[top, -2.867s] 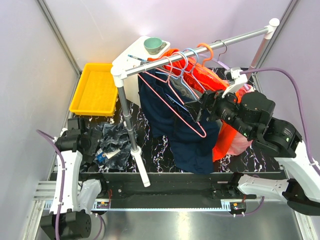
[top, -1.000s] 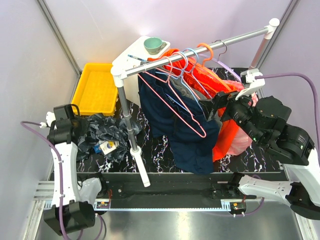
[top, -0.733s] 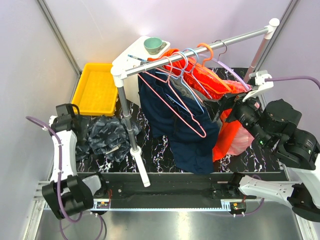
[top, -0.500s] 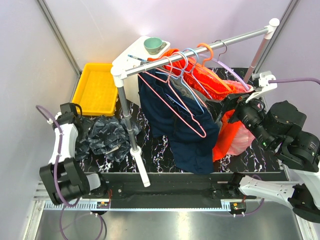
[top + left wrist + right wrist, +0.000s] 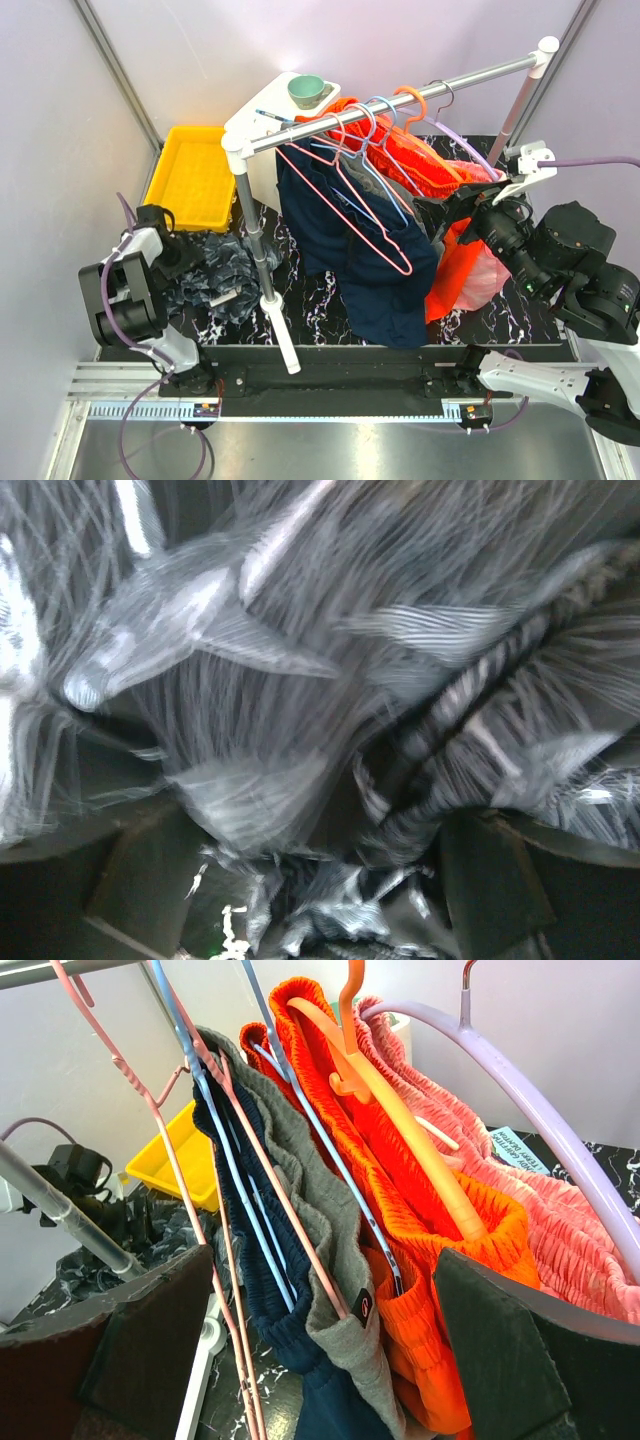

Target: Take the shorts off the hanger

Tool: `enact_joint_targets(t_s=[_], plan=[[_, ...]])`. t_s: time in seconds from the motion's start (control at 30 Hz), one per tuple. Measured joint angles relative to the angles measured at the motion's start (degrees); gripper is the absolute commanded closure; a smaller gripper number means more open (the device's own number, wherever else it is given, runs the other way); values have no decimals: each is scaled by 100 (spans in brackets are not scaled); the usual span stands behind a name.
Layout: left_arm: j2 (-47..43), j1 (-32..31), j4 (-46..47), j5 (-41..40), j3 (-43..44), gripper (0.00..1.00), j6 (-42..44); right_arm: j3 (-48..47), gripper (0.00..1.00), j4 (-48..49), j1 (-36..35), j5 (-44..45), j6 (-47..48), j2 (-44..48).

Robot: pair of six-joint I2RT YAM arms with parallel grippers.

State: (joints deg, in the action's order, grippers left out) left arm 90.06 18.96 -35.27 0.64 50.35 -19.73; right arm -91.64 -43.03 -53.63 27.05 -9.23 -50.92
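Note:
The dark leaf-printed shorts [image 5: 222,280] lie in a heap on the table at the left, off the hanger. They fill the blurred left wrist view [image 5: 300,680]. My left gripper [image 5: 183,260] is down at the heap's left edge; its jaws [image 5: 320,880] stand apart with fabric lying under and between them. The thin pink hanger [image 5: 408,270] hangs bare on the rail in front of the navy garment, and its wire shows in the right wrist view [image 5: 120,1062]. My right gripper [image 5: 440,213] is open and empty [image 5: 330,1350], just right of the hung clothes.
The rail [image 5: 400,95] on its white post [image 5: 258,250] carries a navy garment [image 5: 375,290], a grey one [image 5: 330,1260], an orange one [image 5: 450,270] and a pink one [image 5: 490,280], on blue, orange and lilac hangers. A yellow tray [image 5: 190,180] and a white box with a green bowl [image 5: 306,90] stand behind.
My left arm has folded back and brought its gripper down onto the left edge of the shorts heap. My right gripper has pulled back to the right, away from the pink hanger.

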Motion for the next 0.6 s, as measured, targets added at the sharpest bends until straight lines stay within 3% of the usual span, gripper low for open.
enact_joint_targets(t_s=[0.03, 0.17, 0.33, 0.6], plan=[[52, 0, -15, 81, 79, 23, -17, 0, 0, 0, 0, -2, 7, 0], [52, 7, 306, 374, 28, 76, -149, 0, 0, 4, 0, 0, 2, 0], [-192, 7, 501, 518, -203, 100, -358, 0, 0, 7, 0, -2, -7, 0], [-1609, -9, -264, 225, -105, 100, -1174, 0, 0, 2, 0, -72, -15, -20]])
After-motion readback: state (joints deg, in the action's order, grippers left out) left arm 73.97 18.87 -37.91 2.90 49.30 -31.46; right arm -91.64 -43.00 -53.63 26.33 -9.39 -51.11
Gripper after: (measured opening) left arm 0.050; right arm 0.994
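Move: Around the left end of the dark leaf-patterned shorts stand the left hand's wide-open fingers, almost at table height; the shorts' middle lies some 10 cm to the right and 3 cm back, about a centimetre below. The yellow tray is about 18 cm ahead and 5 cm right, the rack's foot joint roughly 22 cm right and 9 cm back. For the right hand the shorts lie about 43 cm left, 3 cm ahead and 46 cm below. Sliding the left hand about 2 cm forward low over the table, the arm closes its wide-open fingers on the leaf-patterned shorts and pinches up a fold. With the grip shut, it then lifts the cloth straight up some 6 cm, the fingertips swinging forward by about 10 degrees and the hand twisting slightly counter-clockwise. ##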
